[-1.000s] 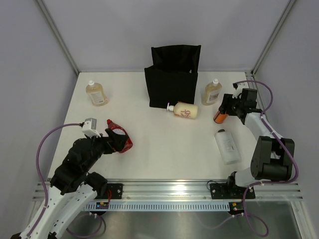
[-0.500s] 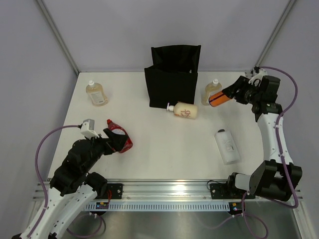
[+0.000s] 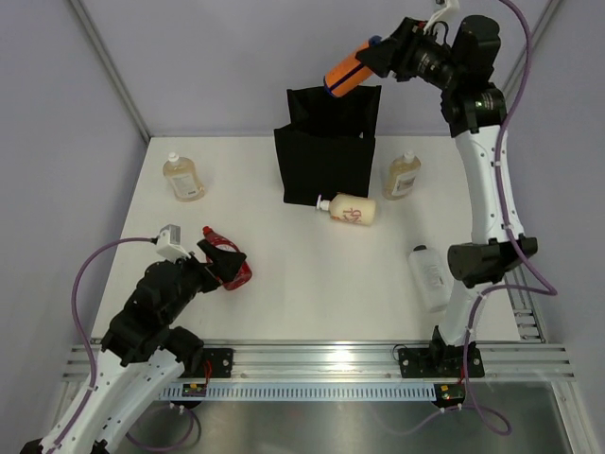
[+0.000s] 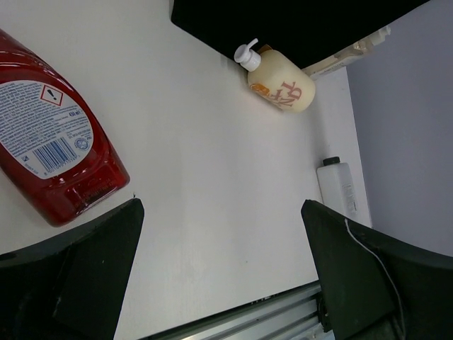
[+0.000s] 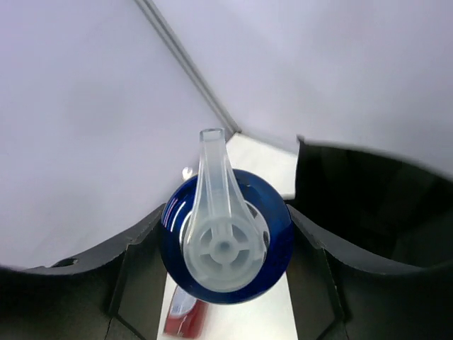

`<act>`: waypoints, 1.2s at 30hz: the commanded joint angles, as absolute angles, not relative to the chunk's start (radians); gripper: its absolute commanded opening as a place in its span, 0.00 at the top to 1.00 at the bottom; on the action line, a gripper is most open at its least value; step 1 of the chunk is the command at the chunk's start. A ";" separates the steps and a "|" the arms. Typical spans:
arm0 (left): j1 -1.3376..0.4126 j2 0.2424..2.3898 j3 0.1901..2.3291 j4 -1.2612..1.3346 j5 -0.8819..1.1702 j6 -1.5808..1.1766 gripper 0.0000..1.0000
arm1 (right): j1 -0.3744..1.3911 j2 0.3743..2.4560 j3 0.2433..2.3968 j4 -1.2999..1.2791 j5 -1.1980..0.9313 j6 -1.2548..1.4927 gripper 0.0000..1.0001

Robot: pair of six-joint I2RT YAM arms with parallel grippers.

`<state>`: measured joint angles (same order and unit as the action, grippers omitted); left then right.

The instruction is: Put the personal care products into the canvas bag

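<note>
My right gripper (image 3: 371, 59) is shut on the small orange spray bottle (image 3: 342, 73) and holds it tilted, high above the open top of the black canvas bag (image 3: 326, 142). In the right wrist view the bottle's blue cap and clear nozzle (image 5: 225, 244) sit between the fingers (image 5: 134, 273), with the bag (image 5: 375, 205) to the right. My left gripper (image 4: 221, 212) is open and empty, over the table, with the red bottle (image 4: 49, 149) lying beside its left finger (image 3: 236, 270). The cream pump bottle (image 3: 350, 210) lies in front of the bag. The silver bottle is out of view.
One amber bottle (image 3: 182, 178) stands at the far left, another (image 3: 402, 176) right of the bag. The flat white bottle (image 3: 432, 277) lies at the right, near the right arm's base. Grey walls enclose the table; a metal rail (image 3: 321, 359) runs along its near edge.
My right arm has raised the orange spray bottle from the table's right side up and leftward to above the bag. The left arm has barely moved.
</note>
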<state>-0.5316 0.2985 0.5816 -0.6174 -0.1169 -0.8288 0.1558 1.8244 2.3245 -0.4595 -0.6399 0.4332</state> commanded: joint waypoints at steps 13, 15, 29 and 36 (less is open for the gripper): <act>-0.531 0.397 0.571 -0.689 -0.230 -0.966 0.01 | 0.279 1.991 2.112 -0.463 -0.431 -0.228 1.00; -0.531 0.408 0.566 -0.681 -0.239 -0.972 0.01 | 0.282 2.003 2.124 -0.531 -0.451 -0.282 1.00; -0.531 0.636 0.627 -0.784 -0.399 -1.078 0.01 | 0.304 2.238 2.316 -0.773 -0.420 -0.407 0.01; -0.531 0.781 0.666 -0.726 -0.422 -0.991 0.01 | 0.296 2.085 2.364 -0.767 -0.512 -0.327 0.00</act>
<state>-0.5316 0.7418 0.6014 -0.7849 -0.3561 -1.0271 0.3000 2.2257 2.2982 -0.7620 -0.4465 -0.3641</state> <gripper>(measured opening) 0.984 0.993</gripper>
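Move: The right hand, holding the orange bottle high up, has the canvas bag's middle some 7 cm ahead, 7 cm left and 36 cm below. The lotion bottle lies about 3 cm back, 2 cm left; the clear soap bottle stands 2 cm ahead, 11 cm right, both well over 40 cm down. From the open left hand, the red bottle lies roughly 9 cm ahead, 3 cm left and 18 cm below. Right hand goes forward, then about 30 cm down into bag, releasing orange bottle; left sinks towards red bottle. ##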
